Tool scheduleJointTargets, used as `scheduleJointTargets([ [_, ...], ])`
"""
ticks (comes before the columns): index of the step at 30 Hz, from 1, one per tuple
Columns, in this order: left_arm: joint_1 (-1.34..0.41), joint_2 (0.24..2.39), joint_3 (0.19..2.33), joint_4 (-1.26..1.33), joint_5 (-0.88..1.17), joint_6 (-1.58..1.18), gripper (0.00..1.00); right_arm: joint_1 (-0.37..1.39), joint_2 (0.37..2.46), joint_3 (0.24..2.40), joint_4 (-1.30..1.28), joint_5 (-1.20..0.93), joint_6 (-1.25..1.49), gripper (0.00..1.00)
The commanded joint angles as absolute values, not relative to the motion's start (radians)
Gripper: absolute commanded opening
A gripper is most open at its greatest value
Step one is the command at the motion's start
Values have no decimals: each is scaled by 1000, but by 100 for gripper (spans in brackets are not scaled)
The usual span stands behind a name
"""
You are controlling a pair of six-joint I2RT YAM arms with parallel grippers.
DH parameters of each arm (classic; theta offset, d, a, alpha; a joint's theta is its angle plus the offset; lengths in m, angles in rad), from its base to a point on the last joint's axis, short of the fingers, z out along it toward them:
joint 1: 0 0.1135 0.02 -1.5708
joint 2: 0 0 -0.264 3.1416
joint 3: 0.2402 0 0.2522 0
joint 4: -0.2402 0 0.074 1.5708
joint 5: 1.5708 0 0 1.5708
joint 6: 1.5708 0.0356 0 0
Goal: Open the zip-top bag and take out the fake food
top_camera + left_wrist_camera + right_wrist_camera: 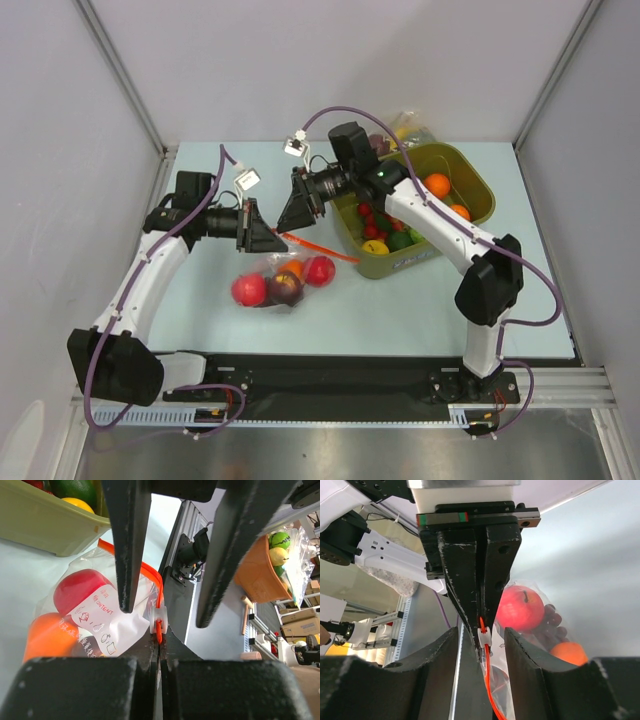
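The zip-top bag lies on the table in front of both grippers, its red-orange zip strip lifted at the left end. Inside it is the fake food: a red apple, a grape bunch, an orange fruit and a dark maroon fruit. My left gripper is shut on the zip strip just behind the white slider. My right gripper is open, a finger on each side of the slider with gaps showing. From above the two grippers meet tip to tip.
An olive-green bin stands to the right of the bag, holding oranges, a lime, a lemon and small round red fruits. Another clear bag with fruit shapes lies behind the bin. Grey walls close in the table's left, back and right sides.
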State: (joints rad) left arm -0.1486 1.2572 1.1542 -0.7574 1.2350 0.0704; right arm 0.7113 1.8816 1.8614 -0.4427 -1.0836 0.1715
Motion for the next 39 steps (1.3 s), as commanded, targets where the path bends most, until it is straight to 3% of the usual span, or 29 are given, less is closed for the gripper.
scheduleJointTargets([
  [1,-160,1252,1189,-715,1284,77,0,713,1893,1852,-420,-1120,176,47],
  [9,-161,1250,1183,-703,1278,69,0,716,1888,1844,-439,-1131,160,41],
  [21,-161,1250,1180,-696,1255,69,0,716,1885,1842,-440,-1138,152,0],
  [39,-146,1226,1152,-647,1166,51,0,678,1862,1802,-522,-1109,86,0],
])
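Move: The slider of the zip-top bag is between the right hand's half-open fingers, about 1 cm below its hand point. The left hand keeps its pinch on the zip's end, with the slider some 2 cm to its right. From the right hand, the zip's loose end is about 16 cm right, 2 cm back and 6 cm lower; the orange is 2 cm right, 1 cm ahead, and the near red fruit 9 cm right, neither ahead nor back, both roughly 15 cm below. Down about 1 cm, the right hand settles around the slider, then closes its fingers and pinches it from both sides. Holding the slider, it then eases down, slightly forward and to the right, away from the left fingertips, another 2 cm or so. The left hand keeps its grip on the zip's end, at first still, then drifts about 1 cm forward. ##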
